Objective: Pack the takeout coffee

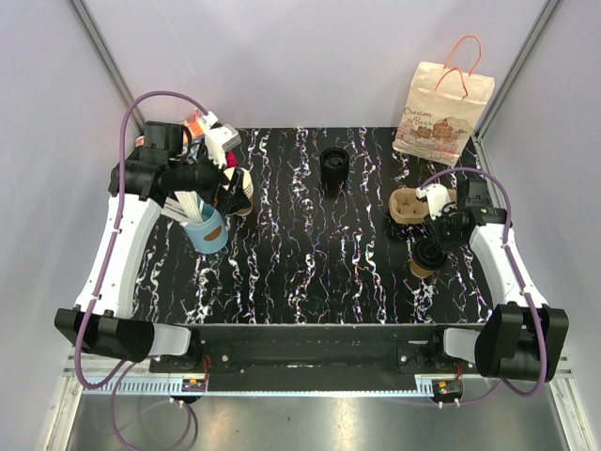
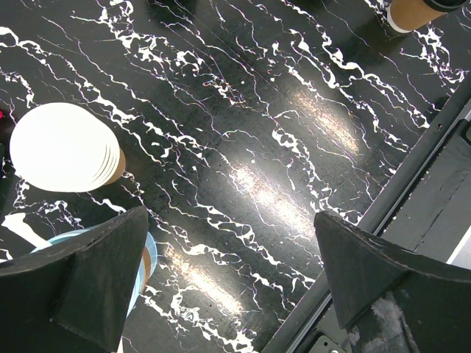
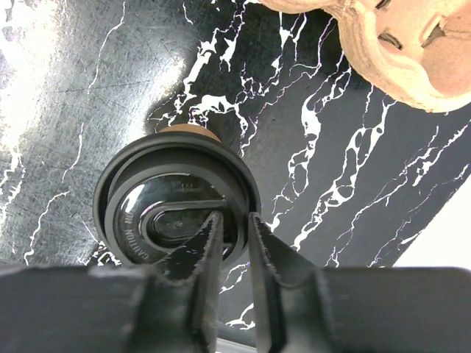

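The takeout coffee (image 3: 173, 202), a brown paper cup with a black lid, is on the right side of the table (image 1: 425, 259). My right gripper (image 3: 234, 218) is just starting to open at the lid's rim, holding nothing; in the top view the gripper (image 1: 439, 237) is just above the cup. The cup is not lifted. The brown cup tray (image 1: 409, 205) lies just behind it, and its edge shows in the right wrist view (image 3: 397, 51). My left gripper (image 2: 229, 217) is open and empty, high at the far left (image 1: 222, 184). The coffee also shows in the left wrist view (image 2: 412, 11).
A blue cup (image 1: 208, 229) with white sticks and a stack of lidless paper cups (image 1: 242, 193) stand under the left arm. A black lid stack (image 1: 333, 165) sits at the back centre. A printed paper bag (image 1: 443, 111) stands at the back right corner.
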You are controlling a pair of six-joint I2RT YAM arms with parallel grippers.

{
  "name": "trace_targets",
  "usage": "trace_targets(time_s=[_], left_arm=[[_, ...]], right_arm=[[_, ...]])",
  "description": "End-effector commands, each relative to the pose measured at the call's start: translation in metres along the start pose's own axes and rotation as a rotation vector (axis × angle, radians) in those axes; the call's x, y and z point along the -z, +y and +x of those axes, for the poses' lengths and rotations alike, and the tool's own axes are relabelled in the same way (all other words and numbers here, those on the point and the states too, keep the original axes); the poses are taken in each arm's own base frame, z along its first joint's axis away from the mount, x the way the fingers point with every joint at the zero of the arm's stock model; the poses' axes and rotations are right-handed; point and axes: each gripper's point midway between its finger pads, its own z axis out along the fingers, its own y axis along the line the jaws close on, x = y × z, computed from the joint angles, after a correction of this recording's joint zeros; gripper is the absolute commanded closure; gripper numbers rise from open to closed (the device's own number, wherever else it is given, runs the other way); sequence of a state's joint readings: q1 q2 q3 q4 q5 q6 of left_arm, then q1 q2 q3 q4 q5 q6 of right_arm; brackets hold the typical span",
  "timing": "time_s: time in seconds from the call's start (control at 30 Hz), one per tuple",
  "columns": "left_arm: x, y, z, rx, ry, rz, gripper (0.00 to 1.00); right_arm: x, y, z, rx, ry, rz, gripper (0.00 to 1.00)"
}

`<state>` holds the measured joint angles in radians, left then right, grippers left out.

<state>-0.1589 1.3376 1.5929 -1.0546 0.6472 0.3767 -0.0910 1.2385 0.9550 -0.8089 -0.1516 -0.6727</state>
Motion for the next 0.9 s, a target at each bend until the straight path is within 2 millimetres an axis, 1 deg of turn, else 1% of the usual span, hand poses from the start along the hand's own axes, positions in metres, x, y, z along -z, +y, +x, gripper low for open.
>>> trace_targets(time_s=[0.0,0.03,0.07,0.1,0.17,0.23,0.27,0.3,0.33,0.37,0.4,0.43,0.47,0.5,0.53,0.6,0.63,0.67,0.7,0.73,0.77,0.8,0.83,0.87], left_arm=[[0.009,-0.004,-0.015,-0.036,-0.052,0.001,0.01],[0.009,-0.004,-0.015,-0.037,-0.054,0.002,0.01],[0.008,-0.005,-0.015,-0.036,-0.053,0.004,0.01],[0.008,-0.004,-0.015,-0.036,-0.053,0.003,0.01],[0.008,-0.004,-0.014,-0.036,-0.051,0.005,0.01],[0.008,-0.005,-0.015,-0.037,-0.053,0.007,0.01],[0.008,-0.005,-0.015,-0.037,-0.054,0.009,0.01],[0.008,-0.005,-0.015,-0.036,-0.053,0.011,0.01],[0.008,-0.005,-0.015,-0.036,-0.053,0.011,0.01],[0.007,-0.005,-0.015,-0.033,-0.052,0.013,0.01],[0.007,-0.005,-0.014,-0.032,-0.052,0.014,0.01],[0.007,-0.005,-0.014,-0.031,-0.052,0.015,0.01],[0.006,-0.005,-0.014,-0.030,-0.052,0.018,0.01],[0.007,-0.006,-0.014,-0.031,-0.053,0.017,0.01],[0.007,-0.006,-0.014,-0.031,-0.053,0.017,0.01],[0.007,-0.006,-0.014,-0.030,-0.052,0.019,0.01],[0.007,-0.007,-0.014,-0.030,-0.053,0.021,0.01],[0.007,-0.007,-0.014,-0.030,-0.054,0.024,0.01],[0.007,-0.007,-0.014,-0.030,-0.054,0.024,0.01],[0.006,-0.007,-0.013,-0.028,-0.052,0.024,0.01],[0.007,-0.007,-0.013,-0.029,-0.053,0.024,0.01],[0.006,-0.007,-0.013,-0.027,-0.051,0.026,0.01],[0.005,-0.007,-0.012,-0.023,-0.047,0.026,0.01],[0.005,-0.007,-0.012,-0.023,-0.047,0.028,0.01]], right_arm=[[0.024,-0.008,-0.020,0.019,-0.079,0.039,0.72],[0.028,-0.008,-0.022,0.022,-0.086,0.040,0.68],[0.031,-0.008,-0.023,0.019,-0.082,0.039,0.66],[0.038,-0.012,-0.030,0.026,-0.099,0.051,0.63],[0.046,-0.015,-0.033,0.029,-0.100,0.058,0.57],[0.058,-0.023,-0.047,0.042,-0.131,0.084,0.51],[0.063,-0.026,-0.052,0.044,-0.142,0.097,0.43],[0.074,-0.033,-0.065,0.046,-0.174,0.120,0.39],[0.079,-0.038,-0.072,0.043,-0.190,0.134,0.36],[0.084,-0.045,-0.081,0.037,-0.211,0.160,0.32],[0.094,-0.055,-0.098,0.014,-0.247,0.189,0.30],[0.099,-0.062,-0.107,0.002,-0.267,0.207,0.28],[0.105,-0.073,-0.119,-0.015,-0.296,0.248,0.26],[0.113,-0.085,-0.137,-0.055,-0.334,0.276,0.25],[0.116,-0.092,-0.146,-0.071,-0.353,0.293,0.24],[0.124,-0.115,-0.174,-0.121,-0.421,0.355,0.23],[0.126,-0.123,-0.183,-0.140,-0.446,0.380,0.23],[0.130,-0.136,-0.195,-0.155,-0.484,0.424,0.23],[0.130,-0.146,-0.209,-0.180,-0.510,0.439,0.23],[0.135,-0.155,-0.222,-0.186,-0.557,0.458,0.23],[0.138,-0.166,-0.227,-0.210,-0.565,0.502,0.23],[0.138,-0.176,-0.240,-0.226,-0.589,0.519,0.23],[0.145,-0.186,-0.252,-0.230,-0.638,0.554,0.23],[0.148,-0.195,-0.258,-0.242,-0.659,0.587,0.23]])
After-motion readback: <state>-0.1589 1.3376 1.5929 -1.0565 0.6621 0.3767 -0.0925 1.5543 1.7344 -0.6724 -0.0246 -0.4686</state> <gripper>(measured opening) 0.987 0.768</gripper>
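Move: The right fingertips are at the right rim of the lidded coffee cup, whose middle lies about 3 cm left and 5 cm below. The paper bag stands roughly 35 cm ahead of this hand, 6 cm to its right, its middle some 4 cm higher. The cup carrier is on the way there, about 17 cm ahead, 1 cm right and 8 cm down. From the left hand the bag is about 33 cm ahead, 57 cm right and 15 cm below. Open the right gripper from barely parted to about three quarters so that its tips come free of the lid's rim, lifting straight up at first. Then sweep up and forward past the cup carrier towards the paper bag, some 21 cm up and 17 cm out in all, tipping the fingers up about 30 degrees on the way. ##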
